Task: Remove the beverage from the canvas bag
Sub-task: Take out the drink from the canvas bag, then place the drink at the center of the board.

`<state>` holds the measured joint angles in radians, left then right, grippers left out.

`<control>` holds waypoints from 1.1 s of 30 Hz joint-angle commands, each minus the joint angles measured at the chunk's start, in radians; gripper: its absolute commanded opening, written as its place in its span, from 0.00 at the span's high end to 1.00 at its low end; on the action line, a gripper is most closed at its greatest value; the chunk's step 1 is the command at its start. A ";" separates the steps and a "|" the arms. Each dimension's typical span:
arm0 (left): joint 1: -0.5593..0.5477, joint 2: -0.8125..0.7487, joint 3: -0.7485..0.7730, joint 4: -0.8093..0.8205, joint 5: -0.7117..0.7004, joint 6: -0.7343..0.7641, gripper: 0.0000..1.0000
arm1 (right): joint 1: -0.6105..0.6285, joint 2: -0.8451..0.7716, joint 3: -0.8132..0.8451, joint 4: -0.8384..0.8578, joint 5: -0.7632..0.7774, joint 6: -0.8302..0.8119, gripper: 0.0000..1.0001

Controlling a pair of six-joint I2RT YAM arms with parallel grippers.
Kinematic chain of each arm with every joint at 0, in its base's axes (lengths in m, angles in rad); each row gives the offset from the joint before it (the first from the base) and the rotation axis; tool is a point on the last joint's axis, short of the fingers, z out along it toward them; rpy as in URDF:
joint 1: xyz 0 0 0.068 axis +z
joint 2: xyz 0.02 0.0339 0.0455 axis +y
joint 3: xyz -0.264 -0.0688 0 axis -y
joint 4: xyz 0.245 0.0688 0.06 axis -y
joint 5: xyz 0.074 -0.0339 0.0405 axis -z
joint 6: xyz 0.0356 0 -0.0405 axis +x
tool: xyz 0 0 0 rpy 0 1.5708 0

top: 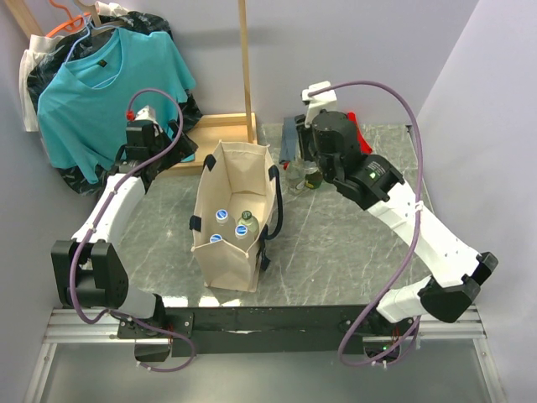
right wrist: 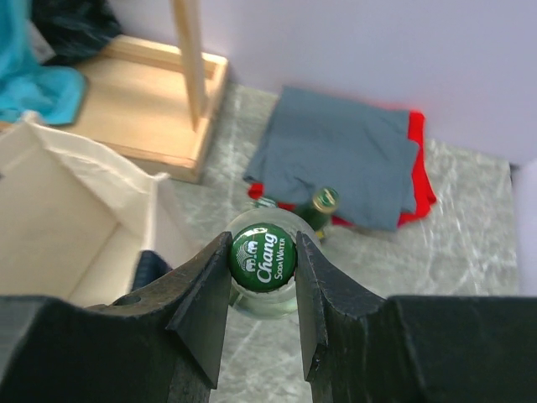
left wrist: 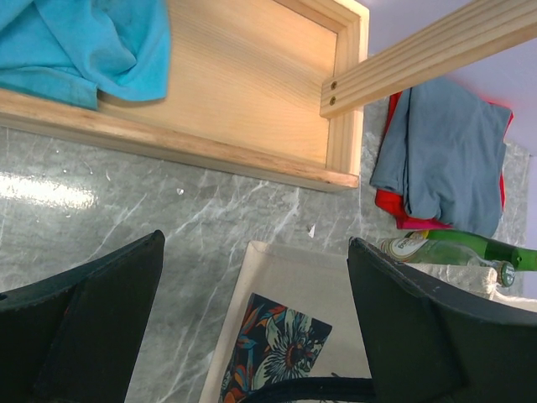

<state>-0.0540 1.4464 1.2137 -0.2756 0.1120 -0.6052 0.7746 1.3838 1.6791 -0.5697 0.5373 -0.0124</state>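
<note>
The beige canvas bag (top: 220, 267) stands open at the table's middle, with several capped bottles (top: 223, 215) upright inside. My right gripper (right wrist: 263, 260) is shut on the neck of a clear beverage bottle with a green Chang cap (right wrist: 263, 256). It holds the bottle upright outside the bag, just past the bag's far right corner (top: 300, 175). My left gripper (left wrist: 256, 243) is open and holds nothing. It hangs left of the bag's far end (left wrist: 310, 281), by a teal shirt.
A green bottle (right wrist: 319, 204) sits just behind the held one, in front of a folded grey cloth on a red one (right wrist: 336, 155). A wooden rack base (top: 222, 126) with its upright post and a teal shirt (top: 101, 84) stand at the back left.
</note>
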 commanded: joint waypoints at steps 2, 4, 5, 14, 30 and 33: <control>-0.004 -0.037 0.003 0.038 0.014 -0.007 0.04 | -0.073 -0.069 0.013 0.120 -0.031 0.075 1.00; -0.004 -0.035 0.003 0.038 0.014 -0.008 0.04 | -0.097 -0.077 0.001 0.123 -0.059 0.089 1.00; -0.004 -0.032 0.003 0.041 0.017 -0.008 0.04 | -0.101 -0.077 -0.007 0.126 -0.063 0.089 1.00; -0.006 -0.029 -0.002 0.039 0.014 -0.011 0.04 | -0.147 -0.068 -0.114 0.160 -0.111 0.140 1.00; -0.006 -0.029 0.001 0.030 0.006 -0.005 0.04 | -0.152 -0.039 -0.234 0.269 -0.177 0.203 1.00; -0.006 -0.026 0.009 0.036 0.009 -0.010 0.04 | -0.153 -0.020 -0.255 0.298 -0.172 0.213 1.00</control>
<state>-0.0540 1.4456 1.2137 -0.2741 0.1120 -0.6140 0.6300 1.3823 1.4143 -0.4892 0.3428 0.1726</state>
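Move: The right hand holds a soda water bottle by its neck; the bare table spot for it lies about 3 cm ahead and some 42 cm below that hand. Standing bottles there: the clear bottle about 11 cm ahead of the hand, the green bottle 12 cm ahead and 6 cm right, both middles some 30 cm down. The canvas bag's middle is roughly 10 cm back and 15 cm left. From the left hand the spot is about 6 cm back, 31 cm right and 26 cm below. Keeping its grip on the neck of the soda water bottle just under the green cap, the right hand first finishes its swing away from the canvas bag, some 3 cm to the right and a little forward. It then sinks about 10 cm towards the bare table on the near side of the clear and green bottles, easing back slightly left and tipping down by some 15 degrees, and slows almost to a stop with the fingers still closed on the bottle. ##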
